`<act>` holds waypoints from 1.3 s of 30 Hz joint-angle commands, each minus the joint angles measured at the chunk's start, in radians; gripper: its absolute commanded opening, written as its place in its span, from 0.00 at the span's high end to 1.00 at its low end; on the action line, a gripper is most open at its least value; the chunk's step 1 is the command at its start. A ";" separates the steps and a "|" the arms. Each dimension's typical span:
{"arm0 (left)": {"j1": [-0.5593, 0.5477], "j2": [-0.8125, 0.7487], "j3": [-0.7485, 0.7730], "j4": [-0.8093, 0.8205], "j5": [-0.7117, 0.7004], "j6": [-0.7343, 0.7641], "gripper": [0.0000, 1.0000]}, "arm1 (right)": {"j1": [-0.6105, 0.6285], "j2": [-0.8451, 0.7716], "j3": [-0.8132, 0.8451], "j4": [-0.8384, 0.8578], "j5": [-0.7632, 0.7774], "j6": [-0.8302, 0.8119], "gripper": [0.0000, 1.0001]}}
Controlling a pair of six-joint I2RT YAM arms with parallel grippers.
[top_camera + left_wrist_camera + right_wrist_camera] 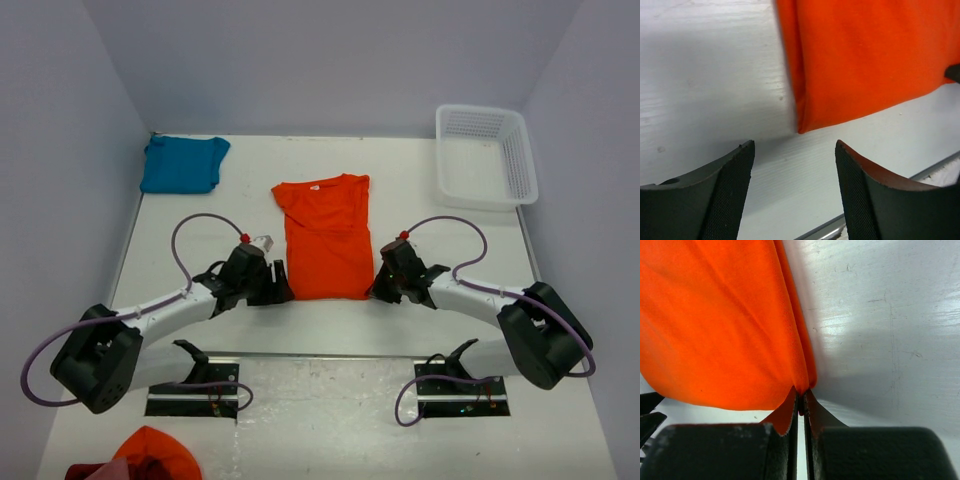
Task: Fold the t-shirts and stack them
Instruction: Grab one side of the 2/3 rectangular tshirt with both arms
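Observation:
The orange t-shirt (pixel 325 240) lies flat in the middle of the table, folded lengthwise into a narrow strip, collar toward the back. My right gripper (pixel 378 285) is at its near right corner. In the right wrist view the gripper (pixel 801 397) is shut on a pinch of the orange cloth (pixel 715 320) at the hem. My left gripper (pixel 283 283) sits just off the near left corner. It stands open (pixel 794 147) over bare table, and the shirt's corner (pixel 870 55) lies a little beyond its fingertips, untouched. The teal-blue t-shirt (pixel 183 164) lies folded at the back left.
A white plastic basket (pixel 485 155) stands at the back right corner. An orange cloth bundle (pixel 150 455) lies at the bottom left, in front of the arm bases. Grey walls close in the table on the left, back and right.

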 commanded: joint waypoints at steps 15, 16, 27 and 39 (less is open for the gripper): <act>-0.002 0.171 -0.054 0.198 0.157 -0.048 0.48 | 0.000 -0.036 -0.026 -0.076 0.044 -0.015 1.00; -0.002 0.163 -0.054 0.195 0.157 -0.048 0.53 | 0.000 -0.034 -0.025 -0.076 0.044 -0.015 1.00; -0.002 0.201 -0.052 0.219 0.161 -0.045 0.62 | 0.002 -0.001 -0.017 -0.059 0.031 -0.015 1.00; 0.000 0.278 -0.061 0.244 0.138 -0.042 1.00 | 0.002 -0.033 -0.018 -0.068 0.029 -0.024 1.00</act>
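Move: The left gripper is open just short of the near left corner of the red t-shirt: that corner lies some 4 cm to its right, about 1 cm ahead and 2 cm below. The shirt's middle is roughly 11 cm to the left gripper's right and 12 cm farther out. The right gripper already pinches the near right corner; from it the near left corner lies about 17 cm to the left and 1 cm back, at about its own height. Bring the left gripper about 5 cm to the right, onto the red t-shirt's near left corner, rolling it some 10 degrees so its left side dips. Half-close the fingers on the way, then sink 1 cm or so and shut them to pinch the corner. Keep the right gripper closed on its corner, letting it ease back barely half a centimetre. ##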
